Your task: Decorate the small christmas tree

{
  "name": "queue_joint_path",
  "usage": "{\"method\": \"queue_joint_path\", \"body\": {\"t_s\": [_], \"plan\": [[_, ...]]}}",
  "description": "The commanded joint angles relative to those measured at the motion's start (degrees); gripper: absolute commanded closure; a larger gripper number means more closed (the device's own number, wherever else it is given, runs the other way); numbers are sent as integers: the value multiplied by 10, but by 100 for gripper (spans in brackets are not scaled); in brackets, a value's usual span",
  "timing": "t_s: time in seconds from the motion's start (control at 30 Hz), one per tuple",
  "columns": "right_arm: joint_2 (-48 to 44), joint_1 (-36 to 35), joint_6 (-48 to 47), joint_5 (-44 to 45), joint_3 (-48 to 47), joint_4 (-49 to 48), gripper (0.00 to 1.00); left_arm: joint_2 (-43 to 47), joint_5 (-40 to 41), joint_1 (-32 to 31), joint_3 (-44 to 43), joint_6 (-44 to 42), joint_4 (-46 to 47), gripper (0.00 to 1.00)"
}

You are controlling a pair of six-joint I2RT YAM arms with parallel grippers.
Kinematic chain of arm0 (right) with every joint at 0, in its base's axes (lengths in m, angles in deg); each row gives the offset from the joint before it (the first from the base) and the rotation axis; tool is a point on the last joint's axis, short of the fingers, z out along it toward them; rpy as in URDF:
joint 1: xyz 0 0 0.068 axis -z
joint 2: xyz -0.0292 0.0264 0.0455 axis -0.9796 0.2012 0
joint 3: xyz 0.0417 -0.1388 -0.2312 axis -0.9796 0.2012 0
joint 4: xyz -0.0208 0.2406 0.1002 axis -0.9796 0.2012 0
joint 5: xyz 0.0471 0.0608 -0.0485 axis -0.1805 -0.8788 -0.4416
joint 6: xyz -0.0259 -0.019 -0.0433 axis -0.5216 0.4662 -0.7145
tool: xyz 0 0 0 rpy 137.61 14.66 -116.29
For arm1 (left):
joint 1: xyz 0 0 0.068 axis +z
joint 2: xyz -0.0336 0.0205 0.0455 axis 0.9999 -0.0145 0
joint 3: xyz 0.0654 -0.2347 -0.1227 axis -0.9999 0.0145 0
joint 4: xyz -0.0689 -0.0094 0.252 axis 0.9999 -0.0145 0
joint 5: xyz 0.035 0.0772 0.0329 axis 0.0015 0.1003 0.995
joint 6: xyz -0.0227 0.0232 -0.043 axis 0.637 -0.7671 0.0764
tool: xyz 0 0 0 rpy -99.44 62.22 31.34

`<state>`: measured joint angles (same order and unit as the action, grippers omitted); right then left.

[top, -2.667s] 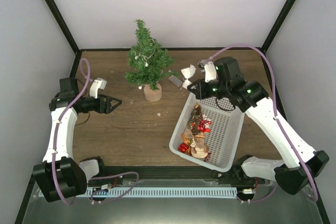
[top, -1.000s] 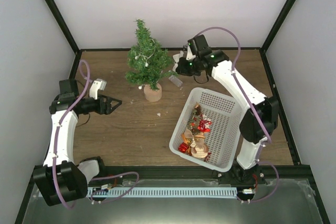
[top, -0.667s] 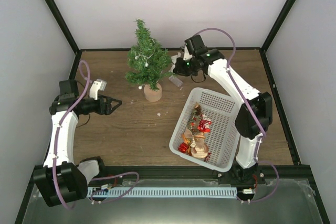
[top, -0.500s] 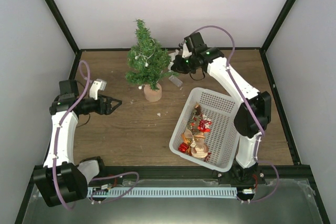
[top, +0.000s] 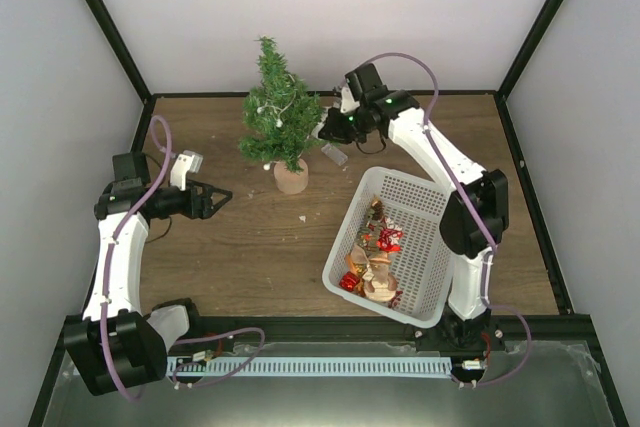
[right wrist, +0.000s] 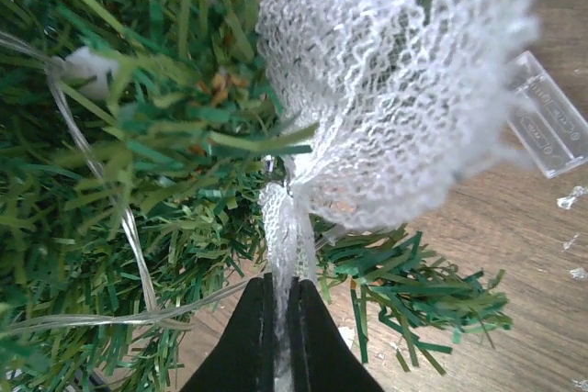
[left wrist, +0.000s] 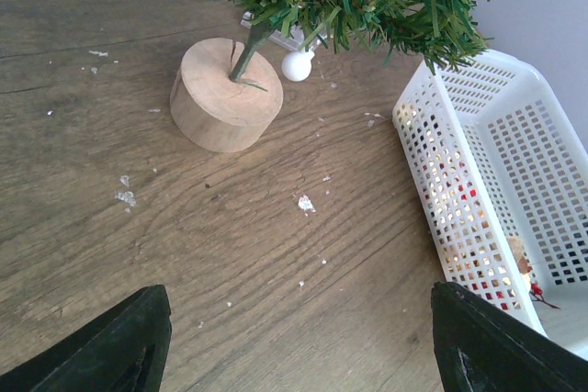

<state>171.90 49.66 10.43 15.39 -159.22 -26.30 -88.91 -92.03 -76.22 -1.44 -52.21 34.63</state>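
The small christmas tree stands at the back of the table on its round tan base. My right gripper is at the tree's right side, level with the middle branches. In the right wrist view the right gripper is shut on the tail of a white mesh bow, which lies against the green branches. My left gripper hovers open over the table left of the tree, nothing between its fingers. The left wrist view shows the left gripper facing the tree base.
A white plastic basket with several ornaments sits right of centre, its wall near the tree. A clear plastic box lies beside the base. A clear light string and a white ball hang on the tree.
My right arm has swung left from over the basket to the tree's right side, carrying the white bow down to the branches. The left arm has stayed still.
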Motion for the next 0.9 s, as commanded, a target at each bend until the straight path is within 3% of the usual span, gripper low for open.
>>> {"method": "queue_joint_path", "body": {"t_s": [0.0, 0.37, 0.67, 0.87], "plan": [[11, -10, 0, -16, -7, 5, 99, 7, -11, -2, 7, -1, 9, 22], [19, -12, 0, -29, -4, -1, 98, 8, -6, -2, 10, 0, 11, 22], [-7, -10, -7, -14, 0, 3, 71, 10, -3, -2, 11, 0, 12, 22], [-32, -6, -10, -18, 14, 11, 61, 12, -1, -2, 12, 1, 12, 22]]}}
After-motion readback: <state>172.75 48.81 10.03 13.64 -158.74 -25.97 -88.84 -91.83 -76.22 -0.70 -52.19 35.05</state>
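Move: The white mesh bow is still pinched by its tail in the right hand. The tree branch it is taken to lies about 4 cm left, 2 cm ahead and 2 cm below. The tree's wooden foot stands some 8 cm left and 3 cm ahead, the clear box roughly 10 cm ahead and 3 cm right, both about 20 cm down; the basket is about 15 cm back and 18 cm right. From the left hand, that branch is about 17 cm ahead, 18 cm right and level. The white bow is brought the last bit into the foliage on the tree's right side by the right hand, which eases down and left, about 1.5 cm in all, and then stops. There the fingers open from shut to roughly a third and let go of the tail, which now hangs between the pads, and the hand starts to creep back slightly. ##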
